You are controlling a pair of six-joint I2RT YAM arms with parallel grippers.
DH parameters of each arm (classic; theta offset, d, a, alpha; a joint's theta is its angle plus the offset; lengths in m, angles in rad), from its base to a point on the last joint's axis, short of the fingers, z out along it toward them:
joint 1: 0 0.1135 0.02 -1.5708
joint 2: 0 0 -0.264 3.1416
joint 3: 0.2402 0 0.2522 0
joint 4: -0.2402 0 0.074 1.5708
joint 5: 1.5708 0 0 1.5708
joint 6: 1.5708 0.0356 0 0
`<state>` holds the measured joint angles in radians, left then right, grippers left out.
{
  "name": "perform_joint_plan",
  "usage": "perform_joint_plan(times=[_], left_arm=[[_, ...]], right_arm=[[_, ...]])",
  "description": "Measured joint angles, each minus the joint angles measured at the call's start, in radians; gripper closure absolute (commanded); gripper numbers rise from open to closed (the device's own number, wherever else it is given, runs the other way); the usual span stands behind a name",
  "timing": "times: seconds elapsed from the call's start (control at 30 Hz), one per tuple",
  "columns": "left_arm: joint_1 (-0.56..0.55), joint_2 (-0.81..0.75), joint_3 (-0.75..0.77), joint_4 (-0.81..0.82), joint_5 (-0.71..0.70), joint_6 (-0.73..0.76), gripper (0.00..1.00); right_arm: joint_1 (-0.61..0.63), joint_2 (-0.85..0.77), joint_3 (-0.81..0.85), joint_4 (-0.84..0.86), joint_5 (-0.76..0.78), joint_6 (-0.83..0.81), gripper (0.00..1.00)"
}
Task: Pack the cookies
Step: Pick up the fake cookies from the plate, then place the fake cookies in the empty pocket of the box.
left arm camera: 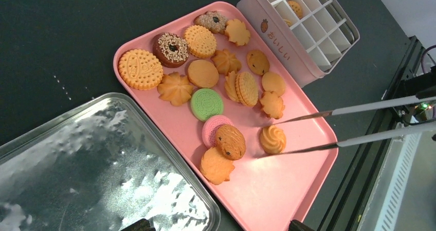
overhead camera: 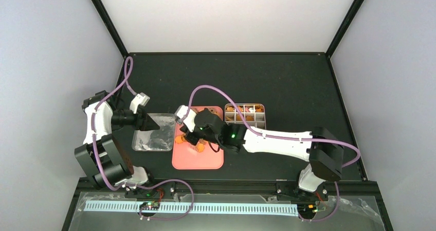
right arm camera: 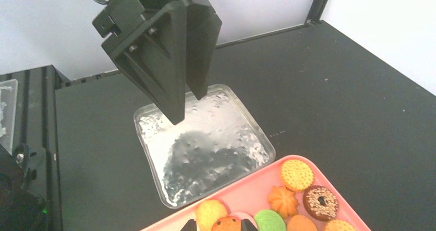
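Note:
The cookies point(left arm camera: 203, 74) lie scattered on the pink tray point(left arm camera: 288, 190): golden rounds and flower shapes, a brown sprinkled ring point(left arm camera: 170, 49), a green one point(left arm camera: 206, 103) and a pink one. My right gripper point(left arm camera: 264, 140) reaches in from the right with two thin metal tines. They stand apart on either side of a golden swirl cookie point(left arm camera: 272, 138) that rests on the tray. From above, the right gripper point(overhead camera: 191, 138) is over the tray's middle part. My left gripper point(overhead camera: 151, 122) hangs open and holds nothing above the shiny clear tray point(overhead camera: 154, 136).
A white gridded tin point(overhead camera: 246, 116) stands against the pink tray's far right corner, with cookies in some cells. The clear tray point(left arm camera: 77, 164) lies edge to edge with the pink tray's left side. The left gripper point(right arm camera: 189, 108) looms over it in the right wrist view.

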<state>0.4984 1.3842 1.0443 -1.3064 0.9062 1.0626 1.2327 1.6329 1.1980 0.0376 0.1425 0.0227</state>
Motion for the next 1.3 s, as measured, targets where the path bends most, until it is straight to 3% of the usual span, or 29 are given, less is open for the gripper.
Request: perform_joint_plan(times=[0.37, 0.57, 0.87, 1.3], left_arm=[[0.000, 0.000, 0.012, -0.008, 0.008, 0.000, 0.31], [0.000, 0.000, 0.016, -0.008, 0.017, 0.001, 0.31], [0.000, 0.011, 0.016, -0.010, 0.028, 0.006, 0.31], [0.000, 0.012, 0.016, -0.015, 0.038, 0.015, 0.31]], right_arm=[[-0.059, -0.133, 0.002, -0.111, 0.042, -0.039, 0.99], [-0.224, -0.323, -0.024, -0.132, 0.086, -0.031, 0.99], [-0.463, -0.521, -0.218, -0.173, 0.145, 0.005, 0.99], [-0.568, -0.557, -0.288, -0.159, 0.222, 0.005, 0.99]])
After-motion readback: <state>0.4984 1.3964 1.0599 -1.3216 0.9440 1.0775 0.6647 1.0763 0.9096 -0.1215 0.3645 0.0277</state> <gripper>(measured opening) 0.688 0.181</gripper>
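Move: The tongs in the right hand already pinch the swirl cookie, about 5 cm back, 4 cm right and 19 cm below the hand. Its goal, the box's empty rightmost compartment in the second row from the far side, lies some 30 cm right, 7 cm ahead and 19 cm below. The star cookie is about 9 cm right and 2 cm back, the green cookie 1 cm left and 2 cm ahead. From the left hand that compartment lies roughly 46 cm right, 2 cm ahead. Still pinching the swirl cookie in the tongs, the right hand lifts it off the plate and swings it right towards the box, some 29 cm in all and about 14 cm forward. The path arcs, rising about 11 cm and then sinking nearly 5 cm, slowing at the end, while the wrist turns some 45 degrees clockwise; the fingers keep their grip on the tongs. ##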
